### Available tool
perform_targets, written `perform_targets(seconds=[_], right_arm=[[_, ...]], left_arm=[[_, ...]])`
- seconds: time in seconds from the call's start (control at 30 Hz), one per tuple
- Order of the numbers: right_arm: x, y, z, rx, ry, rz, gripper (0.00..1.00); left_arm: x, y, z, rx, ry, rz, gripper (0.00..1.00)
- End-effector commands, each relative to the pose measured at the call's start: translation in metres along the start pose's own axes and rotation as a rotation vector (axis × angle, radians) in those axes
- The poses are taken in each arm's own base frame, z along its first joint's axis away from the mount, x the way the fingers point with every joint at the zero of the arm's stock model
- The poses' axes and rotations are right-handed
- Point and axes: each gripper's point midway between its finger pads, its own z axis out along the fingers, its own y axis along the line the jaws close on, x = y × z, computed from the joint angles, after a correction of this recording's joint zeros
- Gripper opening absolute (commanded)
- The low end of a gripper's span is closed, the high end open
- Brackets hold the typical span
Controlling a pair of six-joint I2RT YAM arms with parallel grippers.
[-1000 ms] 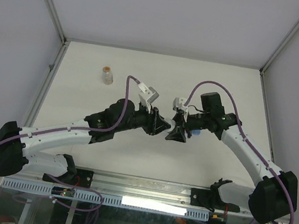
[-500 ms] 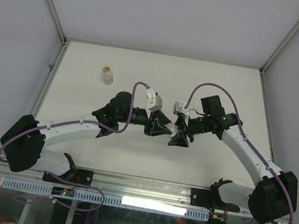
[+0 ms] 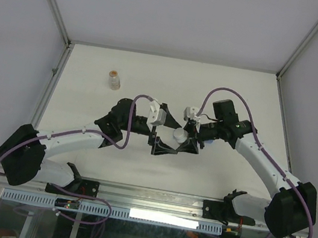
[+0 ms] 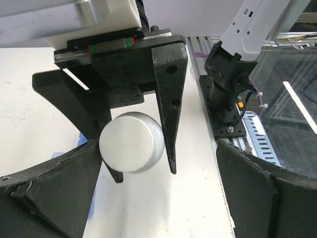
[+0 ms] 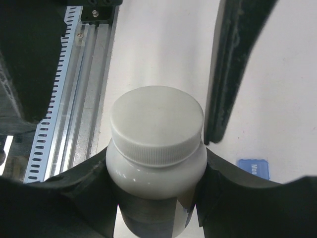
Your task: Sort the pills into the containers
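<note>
A white pill bottle (image 5: 156, 163) with a ribbed white cap (image 5: 157, 124) is held above the table, my right gripper (image 5: 156, 178) shut on its body. The cap (image 4: 131, 142) faces the left wrist camera, between the right gripper's fingers (image 4: 171, 99). My left gripper (image 4: 158, 198) is open wide, its fingers (image 5: 233, 64) standing either side of the cap and apart from it. From above, the cap (image 3: 179, 136) shows between both grippers. A blue corner of the containers (image 5: 254, 168) lies on the table under the arms, the rest hidden. No pills show.
A small clear bottle with tan contents (image 3: 114, 80) stands at the back left of the white table (image 3: 242, 96). The metal rail (image 5: 69, 99) of the near edge runs close below the grippers. Frame posts border the table on both sides.
My left gripper has gone from shut to wide open and pulled back a little from the bottle's cap, which now shows from above. The right gripper kept its hold.
</note>
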Motion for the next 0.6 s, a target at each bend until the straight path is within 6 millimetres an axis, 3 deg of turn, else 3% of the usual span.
perform_targets(seconds=[0.0,0.23,0.57], right_arm=[[-0.035,-0.005,-0.005,0.011,-0.078,-0.133,0.00],[-0.035,-0.005,-0.005,0.011,-0.078,-0.133,0.00],[-0.033,-0.007,-0.005,0.012,-0.072,-0.130,0.00]], left_arm=[[-0.036,0.002,-0.013,-0.085,-0.121,0.092,0.99],[-0.046,0.010,-0.034,-0.253,-0.261,-0.045,0.99],[-0.066,-0.017,-0.078,-0.303,-0.535,-0.395,0.99]])
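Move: The white pill bottle, capped and held by the right gripper, has its middle about 4 cm to the left hand's right and 2 cm below, level with it fore and aft; its cap lies between the wide-open left fingertips. The blue pill organizer lies on the table some 11 cm ahead of the left hand, 10 cm to its right and 20 cm down. From the right hand, the bottle's middle is about 2 cm left and 1 cm up. Back the already open left gripper off the bottle's cap to the robot's left, about 5.5 cm, rising some 2 cm, mostly at the end. As it withdraws, swing its fingers some 20 degrees counter-clockwise and tip them upward, keeping them wide open. Hold the right gripper still, its fingers keeping their grip on the bottle. ##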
